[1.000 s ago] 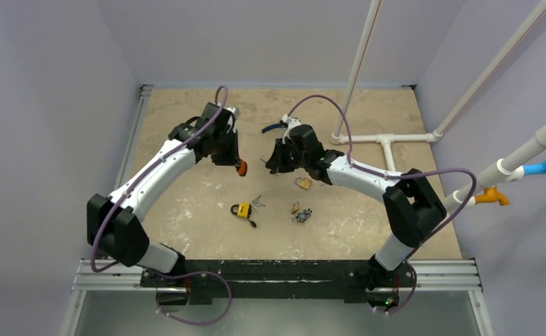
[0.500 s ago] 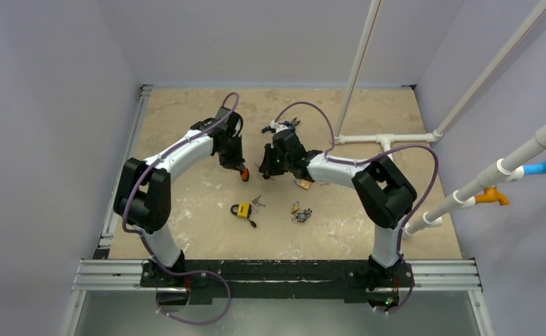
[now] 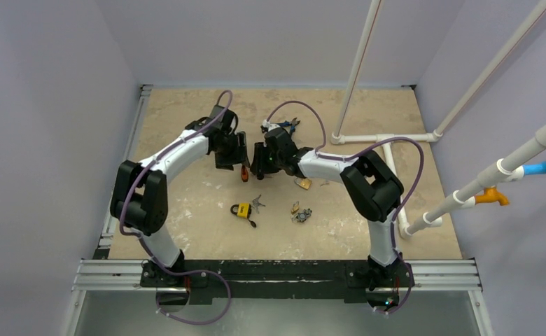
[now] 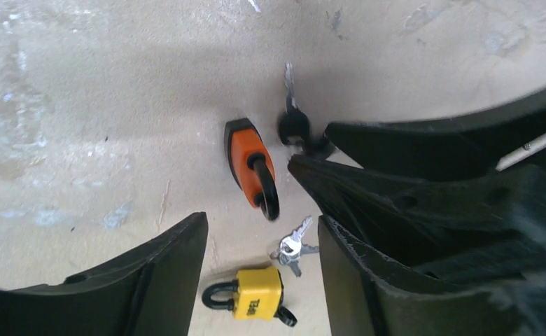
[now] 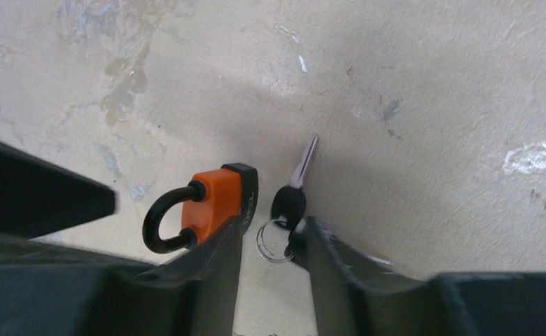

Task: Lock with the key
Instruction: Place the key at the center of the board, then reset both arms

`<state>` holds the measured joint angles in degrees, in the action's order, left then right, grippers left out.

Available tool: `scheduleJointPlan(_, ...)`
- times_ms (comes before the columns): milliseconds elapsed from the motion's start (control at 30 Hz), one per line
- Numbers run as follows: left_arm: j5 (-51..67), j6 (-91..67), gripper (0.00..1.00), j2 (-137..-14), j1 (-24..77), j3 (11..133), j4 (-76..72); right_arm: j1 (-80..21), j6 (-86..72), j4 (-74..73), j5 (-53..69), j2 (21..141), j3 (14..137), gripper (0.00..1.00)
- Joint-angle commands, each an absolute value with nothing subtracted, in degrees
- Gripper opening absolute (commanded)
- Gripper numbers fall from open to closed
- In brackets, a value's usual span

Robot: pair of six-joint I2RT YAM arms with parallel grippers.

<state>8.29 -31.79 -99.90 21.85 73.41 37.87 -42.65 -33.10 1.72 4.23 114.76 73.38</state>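
The orange padlock (image 4: 245, 155) lies on the table with its black shackle (image 5: 159, 218) seated in the body at both ends. Beside it lies a black-headed key (image 5: 289, 201) on a wire ring (image 5: 273, 242). My left gripper (image 4: 260, 224) hangs open above the padlock and holds nothing. My right gripper (image 5: 271, 234) is open too; the ring lies between its tips and the key head sits against the right finger (image 5: 326, 245). From above, the two grippers (image 3: 236, 162) (image 3: 257, 166) nearly meet over the padlock (image 3: 243, 173).
A yellow padlock (image 3: 241, 210) and a bunch of silver keys (image 3: 257, 204) lie nearer the arms' bases. A brass padlock (image 3: 303, 183) and another small lock with keys (image 3: 300, 213) lie to the right. White pipes (image 3: 382, 138) run along the back right.
Both grippers have opened. The orange padlock and the key, carried a second ago, now lie on the table. Both arms have drawn closer together and lower.
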Motion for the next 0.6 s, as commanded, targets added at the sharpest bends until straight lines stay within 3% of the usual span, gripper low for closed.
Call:
scheduleJointPlan(0, 7.21, -29.25, 0.65, -90.95, 21.27, 76.64, 40.27, -42.80, -32.25, 0.92, 5.05, 111.62, 75.73, 0.48)
scheduleJointPlan(33, 6.88, -28.54, 0.70, -89.22, 21.27, 76.71, 41.01, -42.80, -32.01, 0.51, 5.28, 110.95, 75.85, 0.56)
scheduleJointPlan(100, 6.31, -26.90, 0.97, -85.92, 21.27, 76.54, 42.03, -42.80, -31.49, 0.10, 5.17, 109.57, 76.15, 0.73)
scheduleJointPlan(133, 6.18, -26.22, 1.00, -83.40, 21.27, 76.08, 41.98, -42.85, -31.03, -1.26, 4.82, 108.82, 76.30, 0.79)
scheduleJointPlan(200, 6.17, -25.19, 1.00, -79.83, 21.27, 74.74, 41.71, -42.89, -31.08, -1.91, 5.14, 107.02, 75.98, 0.90)
scheduleJointPlan(300, 7.03, -23.71, 1.00, -75.26, 21.27, 73.01, 41.76, -42.85, -31.49, -2.11, 5.40, 103.93, 74.69, 0.98)
scheduleJointPlan(567, 6.58, -22.59, 1.00, -60.22, 21.43, 64.54, 34.98, -42.88, -33.34, -1.74, 4.53, 92.52, 69.69, 0.99)
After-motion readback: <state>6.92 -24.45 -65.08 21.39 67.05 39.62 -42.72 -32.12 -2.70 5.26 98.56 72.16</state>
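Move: The key, on its ring with two more, lies about 3 cm below the right hand, 1 cm ahead and 1 cm left; the orange padlock stands some 4 cm left of the key, level with it. From the right hand, the bare keys lie about 9 cm back and 1 cm left, the brass padlock 2 cm back and 13 cm right. From the left hand, the key is about 6 cm right, level, 6 cm down. Both hands open wide and rise off key and orange padlock, right about 12 cm, left 16 and back. ##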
